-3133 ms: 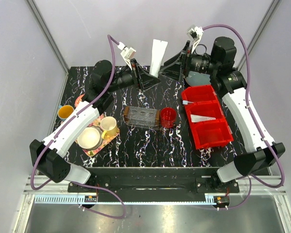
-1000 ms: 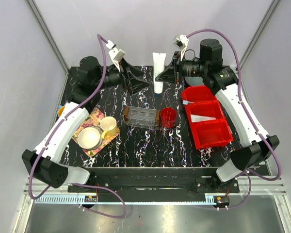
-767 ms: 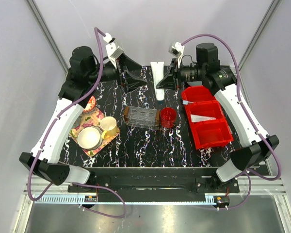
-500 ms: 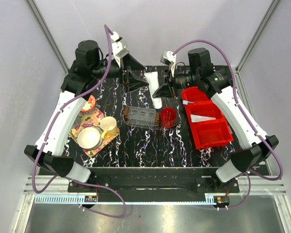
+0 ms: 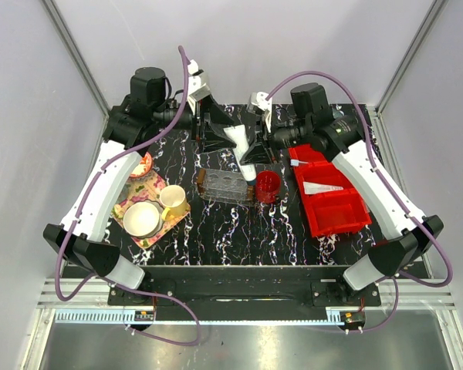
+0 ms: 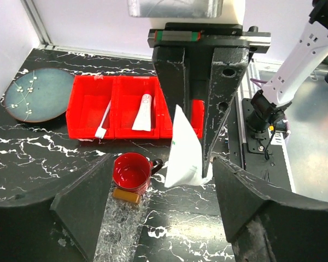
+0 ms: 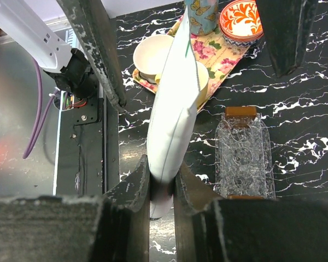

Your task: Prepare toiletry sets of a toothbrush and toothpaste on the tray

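Note:
My right gripper [image 5: 256, 150] [image 7: 163, 188] is shut on the cap end of a white toothpaste tube [image 5: 240, 144] [image 7: 175, 109] [image 6: 185, 150]. It holds the tube in the air just behind the clear tray [image 5: 225, 186] [image 7: 245, 155] [image 6: 117, 229]. My left gripper [image 5: 218, 137] [image 6: 164, 213] stands open, facing the right one, with the tube's flat end between its fingers. A second toothpaste tube [image 5: 322, 188] [image 6: 144, 112] and the toothbrush [image 5: 299, 163] [image 6: 104, 120] lie in the red bin [image 5: 347, 220] [image 6: 82, 90]. Nothing lies in the clear tray.
A red cup [image 5: 268, 185] [image 6: 131, 172] stands against the clear tray's right end. At the left, a flowery tray [image 5: 131, 202] [image 7: 218, 52] carries a white bowl [image 5: 142, 219] and a yellow cup [image 5: 173, 199]. An orange bowl [image 5: 141, 164] is behind it. A blue-grey plate [image 6: 38, 98] lies past the bin.
The right arm has come from the back of the table toward its middle. The right gripper has carried the tube down to just behind the clear tray; the left gripper let go of it and stayed at about the same height.

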Action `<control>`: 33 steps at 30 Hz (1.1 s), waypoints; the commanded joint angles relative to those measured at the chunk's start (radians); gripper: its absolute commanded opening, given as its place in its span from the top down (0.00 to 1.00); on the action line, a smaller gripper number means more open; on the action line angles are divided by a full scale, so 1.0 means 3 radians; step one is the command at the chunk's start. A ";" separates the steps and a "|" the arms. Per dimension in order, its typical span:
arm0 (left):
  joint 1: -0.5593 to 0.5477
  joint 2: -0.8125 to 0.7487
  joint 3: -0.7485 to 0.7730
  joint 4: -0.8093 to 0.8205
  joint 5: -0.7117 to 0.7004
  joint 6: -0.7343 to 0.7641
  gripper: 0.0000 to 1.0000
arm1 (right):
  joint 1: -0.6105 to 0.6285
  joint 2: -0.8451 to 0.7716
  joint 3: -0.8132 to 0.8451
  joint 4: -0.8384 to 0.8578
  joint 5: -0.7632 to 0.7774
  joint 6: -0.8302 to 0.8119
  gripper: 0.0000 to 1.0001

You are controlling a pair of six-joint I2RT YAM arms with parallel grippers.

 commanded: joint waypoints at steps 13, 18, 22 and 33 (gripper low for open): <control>-0.0048 0.0007 0.0017 0.0044 0.0322 0.0026 0.46 | 0.0142 -0.0051 -0.0011 0.0055 0.0135 -0.0156 0.95; -0.0084 0.0037 -0.0013 0.0044 0.0369 0.0011 0.55 | 0.0152 -0.0046 -0.0027 0.0050 0.0161 -0.0181 0.94; -0.0120 0.0058 -0.0039 0.0039 0.0399 0.0001 0.66 | 0.0157 -0.0056 -0.0017 0.0055 0.0197 -0.0191 0.95; -0.0146 0.0058 -0.0075 -0.0033 0.0404 0.0026 1.00 | 0.0162 -0.0092 -0.0017 0.0071 0.0350 -0.0217 0.92</control>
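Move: The toothpaste tube is already in the right fingers, cap end down, its middle about 4 cm above that hand, 1 cm ahead and 1 cm left. From the open left hand its middle is some 3 cm back, 4 cm right and 4 cm below; the flat tail already stands between the left fingers. On the table, about 36 cm below the left hand and 8 cm ahead, are the red mug, 12 cm right, and the clear rack, 1 cm left. The tube's upright tail is taken between the left fingers: they close from wide open to nearly shut and pinch it, while the left hand eases back about 2 cm, then also 1 cm right and 1 cm down, turning a few degrees clockwise. The right hand keeps its grip near the cap and sinks about 1 cm. ##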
